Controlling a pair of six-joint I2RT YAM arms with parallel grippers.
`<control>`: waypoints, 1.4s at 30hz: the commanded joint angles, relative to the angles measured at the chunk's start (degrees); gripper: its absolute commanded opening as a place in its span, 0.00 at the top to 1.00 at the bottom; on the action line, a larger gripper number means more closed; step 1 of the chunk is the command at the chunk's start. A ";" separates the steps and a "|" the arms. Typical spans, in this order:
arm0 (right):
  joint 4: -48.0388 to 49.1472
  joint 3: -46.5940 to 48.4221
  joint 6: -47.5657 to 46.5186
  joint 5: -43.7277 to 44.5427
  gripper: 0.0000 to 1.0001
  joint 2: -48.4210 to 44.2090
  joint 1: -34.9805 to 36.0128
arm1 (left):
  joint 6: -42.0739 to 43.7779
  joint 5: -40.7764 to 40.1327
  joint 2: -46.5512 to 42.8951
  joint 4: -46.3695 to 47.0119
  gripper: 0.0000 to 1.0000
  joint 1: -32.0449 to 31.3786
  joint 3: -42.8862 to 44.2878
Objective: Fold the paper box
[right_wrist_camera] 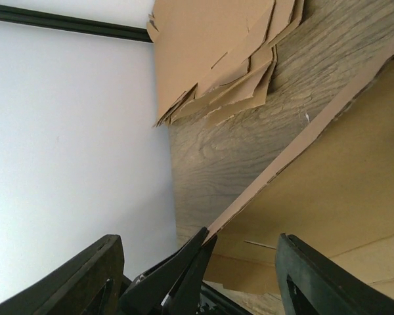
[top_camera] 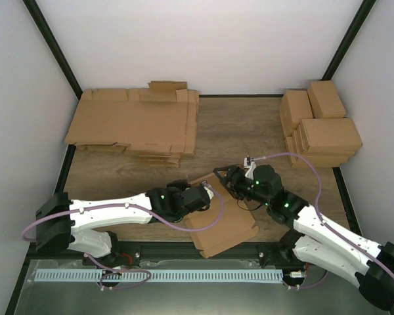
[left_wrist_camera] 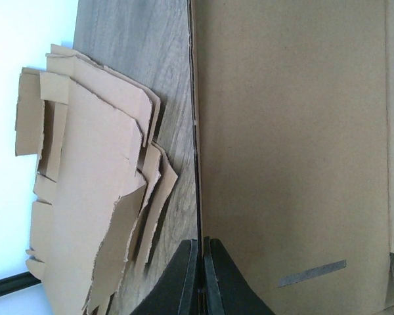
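Note:
The paper box (top_camera: 226, 226) is a brown cardboard piece lying at the table's near edge between the two arms, one panel raised. My left gripper (top_camera: 210, 191) is shut on the thin edge of that raised panel. In the left wrist view the jaws (left_wrist_camera: 201, 254) pinch the edge, and the panel (left_wrist_camera: 295, 131) fills the right side. My right gripper (top_camera: 226, 176) stands open at the box's far corner. In the right wrist view its wide-apart fingers (right_wrist_camera: 315, 279) straddle the left gripper's pinched tips (right_wrist_camera: 184, 269) and the box's edge (right_wrist_camera: 341, 184), touching neither.
A pile of flat brown sheets (top_camera: 134, 125) lies at the back left and also shows in both wrist views (left_wrist_camera: 85, 197) (right_wrist_camera: 210, 52). Stacked finished brown boxes (top_camera: 322, 125) stand at the back right. White walls close in the table on three sides.

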 commanded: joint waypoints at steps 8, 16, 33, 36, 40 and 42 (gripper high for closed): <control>4.09 0.03 5.06 -2.89 0.36 5.41 -3.52 | -0.10 -1.15 -0.01 0.04 0.96 -0.66 0.21; 7.50 -0.94 6.45 -3.64 0.48 8.35 -5.30 | 0.23 -2.87 0.18 0.17 0.96 -1.74 -0.12; 15.97 -3.03 4.49 -10.09 0.99 13.19 -5.66 | -2.76 7.22 -5.96 4.60 0.65 -2.71 0.48; 22.81 -5.96 4.89 -12.40 0.99 13.56 -5.76 | -5.73 15.65 -12.20 7.79 0.31 -1.90 0.08; 30.09 -7.21 4.78 -15.55 0.99 15.48 -5.76 | -16.27 22.18 -18.95 9.99 0.00 2.60 0.96; 34.15 -6.89 4.48 -17.79 0.99 17.35 -5.76 | -24.13 22.72 -20.28 8.09 0.00 6.63 2.65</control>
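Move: The right hand, open, is just above the top edge of the paper box's raised far panel; the spot to grip lies about 3 cm ahead, 1 cm left and 4 cm below. The left fingers' hold on that edge is some 8 cm to the right hand's left, about level fore and aft and 4 cm lower; the base panel lies roughly 14 cm back, 2 cm right and 12 cm below. From the left hand, the right hand's spot is about 3 cm ahead and 7 cm to the right, at its own height. Right fingers come down some 4 cm and about 2.5 cm forward onto the raised panel's edge and pinch it shut, while the left keeps its grip. Only then does the left let go, opening wide and rising about 9 cm with some 3 cm back and 2 cm right, its left side rolling down; the right keeps its pinch, easing slightly left and back. ##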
